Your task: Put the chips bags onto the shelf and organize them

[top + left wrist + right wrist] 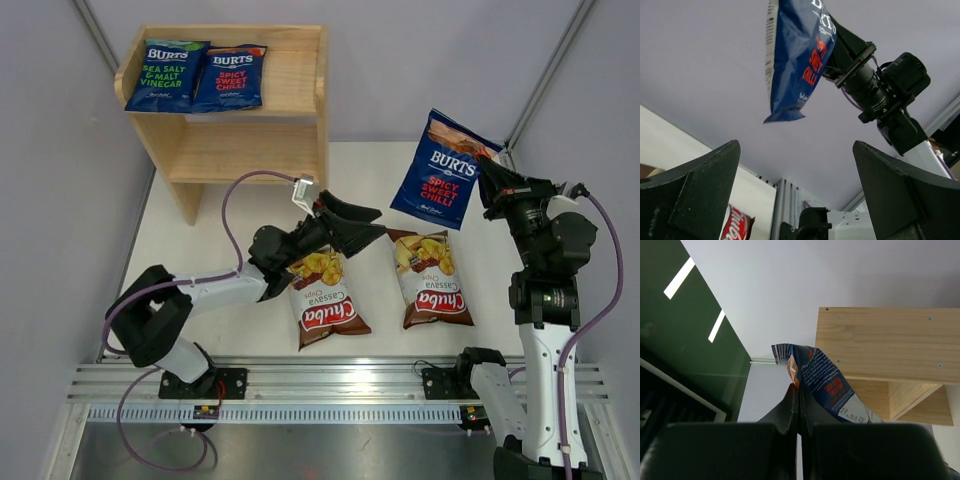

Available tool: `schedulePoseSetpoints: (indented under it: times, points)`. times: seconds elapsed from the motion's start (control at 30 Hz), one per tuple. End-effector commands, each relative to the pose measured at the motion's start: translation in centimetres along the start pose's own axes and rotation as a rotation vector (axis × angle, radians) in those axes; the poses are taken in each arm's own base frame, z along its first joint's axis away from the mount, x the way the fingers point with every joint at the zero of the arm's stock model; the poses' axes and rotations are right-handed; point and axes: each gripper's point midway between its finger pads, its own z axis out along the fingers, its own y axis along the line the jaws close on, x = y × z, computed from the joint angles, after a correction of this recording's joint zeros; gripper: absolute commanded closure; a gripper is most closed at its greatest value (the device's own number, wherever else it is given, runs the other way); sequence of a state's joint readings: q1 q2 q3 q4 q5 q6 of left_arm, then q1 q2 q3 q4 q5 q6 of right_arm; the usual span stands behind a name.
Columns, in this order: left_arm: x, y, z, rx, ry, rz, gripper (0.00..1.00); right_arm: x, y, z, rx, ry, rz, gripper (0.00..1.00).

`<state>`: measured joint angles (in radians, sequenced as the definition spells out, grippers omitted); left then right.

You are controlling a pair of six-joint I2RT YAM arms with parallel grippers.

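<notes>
Two blue Burts chips bags (166, 73) (230, 77) lie on top of the wooden shelf (300, 75) at the back left. A third blue Burts bag (441, 170) hangs in the air at the right, my right gripper (487, 166) shut on its top edge. In the right wrist view that bag (827, 385) is pinched between the closed fingers, with the shelf (890, 342) behind. Two brown Chuba bags (324, 300) (431, 276) lie flat on the table. My left gripper (366, 225) stands open and empty high above the table; its view shows the hanging bag (797, 60).
The shelf's lower tier (245, 150) holds nothing. White table surface (370, 170) lies between the shelf and the hanging bag. An aluminium rail (330, 385) runs along the near edge. Grey walls close in the left and right sides.
</notes>
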<state>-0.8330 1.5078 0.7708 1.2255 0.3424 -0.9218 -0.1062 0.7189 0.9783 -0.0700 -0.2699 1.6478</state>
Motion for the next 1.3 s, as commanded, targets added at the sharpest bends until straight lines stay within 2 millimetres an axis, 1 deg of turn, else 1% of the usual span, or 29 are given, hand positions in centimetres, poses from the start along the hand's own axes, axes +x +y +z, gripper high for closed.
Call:
schedulePoseSetpoints:
  times: [0.0,0.03,0.1,0.17,0.23,0.27,0.3,0.33,0.4,0.47,0.5,0.53,0.6,0.63,0.7,0.77,0.8,0.83,0.9,0.97,1.0,1.03,1.07,1.1,1.13,1.17,1.2,1.23,1.27]
  points:
    - [-3.6,-4.4,2.2,0.196,-0.147,0.039,0.01,1.3,1.1,0.4,-0.049,0.074,0.032,1.0]
    - [-3.1,-3.8,2.5,0.206,-0.143,0.019,0.01,1.6,1.2,0.4,-0.054,0.086,0.034,1.0]
    - [-3.3,-4.4,3.3,0.255,-0.152,0.019,0.01,2.1,0.8,0.5,-0.051,0.097,0.037,1.0]
    - [-3.0,-4.1,3.9,0.269,-0.147,-0.001,0.01,2.1,0.3,0.7,-0.044,0.098,0.045,1.0]
    - [-3.3,-4.6,4.6,0.29,-0.159,0.002,0.01,2.9,0.2,0.6,-0.049,0.123,0.054,1.0]
    - [-3.1,-4.2,4.9,0.282,-0.154,-0.001,0.01,2.8,0.0,0.7,-0.047,0.118,0.054,1.0]
    - [-3.5,-4.5,5.3,0.291,-0.16,0.008,0.01,3.6,-0.3,0.8,-0.041,0.144,0.059,1.0]
    - [-3.4,-4.2,5.5,0.277,-0.156,0.004,0.01,4.1,-0.3,0.8,-0.042,0.16,0.061,1.0]
    - [-3.7,-4.3,5.7,0.273,-0.165,0.005,0.01,4.4,-0.8,0.8,-0.038,0.169,0.071,1.0]
    - [-3.9,-4.4,5.6,0.274,-0.174,0.006,0.09,4.5,-1.4,0.9,-0.028,0.161,0.077,1.0]
    - [-3.9,-4.5,5.6,0.275,-0.175,0.006,0.15,4.5,-1.5,0.8,-0.029,0.156,0.081,1.0]
    - [-3.7,-4.5,5.5,0.278,-0.169,0.001,0.28,4.6,-1.6,0.9,-0.03,0.152,0.083,1.0]
    - [-3.5,-4.6,5.3,0.284,-0.168,-0.006,0.45,4.8,-1.7,1.0,-0.03,0.159,0.078,1.0]
    - [-3.0,-4.1,4.9,0.272,-0.16,-0.015,0.55,4.8,-1.7,1.1,-0.031,0.156,0.073,1.0]
    - [-3.3,-4.5,4.2,0.282,-0.175,-0.016,0.58,4.8,-2.0,1.1,-0.022,0.15,0.061,1.0]
    - [-2.6,-4.2,3.3,0.266,-0.153,-0.019,0.67,4.4,-2.1,1.1,-0.021,0.128,0.044,1.0]
    - [-3.0,-4.9,3.0,0.276,-0.152,-0.011,0.7,4.3,-2.4,1.1,-0.01,0.121,0.027,1.0]
    - [-2.5,-4.7,2.4,0.271,-0.127,-0.006,0.73,4.2,-2.6,1.1,-0.005,0.114,0.018,1.0]
    - [-2.8,-5.5,1.8,0.274,-0.107,0.008,0.78,4.2,-2.8,1.1,-0.008,0.114,-0.011,1.0]
    - [-2.4,-5.9,1.0,0.286,-0.056,0.026,0.83,4.4,-2.7,1.2,-0.012,0.125,-0.043,0.96]
    - [-2.1,-5.8,0.7,0.28,-0.028,0.028,0.85,4.4,-2.9,1.2,-0.011,0.123,-0.077,0.96]
    - [-2.6,-6.9,0.1,0.3,-0.02,0.049,0.87,4.5,-2.6,1.1,-0.017,0.13,-0.088,0.97]
    - [-2.1,-6.2,-0.4,0.265,0.0,0.056,0.94,4.6,-2.5,1.1,-0.024,0.133,-0.098,0.98]
    - [-3.0,-7.0,-0.8,0.263,-0.024,0.077,1.0,4.9,-2.5,1.1,-0.031,0.155,-0.101,1.0]
    - [-3.1,-7.0,-1.0,0.252,-0.022,0.09,1.0,5.2,-2.4,1.2,-0.041,0.17,-0.103,1.0]
    - [-2.9,-6.6,-1.0,0.223,-0.004,0.102,1.0,5.5,-1.8,1.2,-0.072,0.189,-0.112,0.97]
    - [-3.0,-6.7,-1.1,0.215,0.003,0.108,1.0,6.3,-1.6,1.0,-0.091,0.237,-0.132,0.89]
    - [-3.2,-7.7,-1.3,0.234,0.014,0.123,1.0,6.6,-1.2,1.0,-0.116,0.252,-0.163,0.56]
    - [-2.9,-7.5,-1.5,0.221,0.041,0.127,1.0,6.8,-1.4,0.9,-0.12,0.261,-0.232,0.46]
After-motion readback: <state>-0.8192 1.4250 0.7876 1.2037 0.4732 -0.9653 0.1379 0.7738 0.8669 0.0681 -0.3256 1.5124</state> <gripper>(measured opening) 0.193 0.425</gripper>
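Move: The spicy sweet chilli bag hangs from the right gripper, its middle about 6 cm left, 2 cm ahead and 5 cm below. The waiting left gripper is roughly 19 cm left, 5 cm back and 11 cm lower. From that left gripper, the bag's middle lies about 13 cm right, 6 cm ahead and 6 cm up. On the table, some 32 cm below the left gripper, one cassava bag lies 18 cm right and 6 cm ahead, the other 11 cm left and 4 cm ahead. Bring the left gripper about 5 cm right and slightly forward to the chilli bag's lower edge and pinch it, while the right gripper carries the bag about 8 cm left and some 4 cm down, turning counter-clockwise. Then draw the left gripper back to the left, dipping briefly before rising, and open the right fingers at the end. ##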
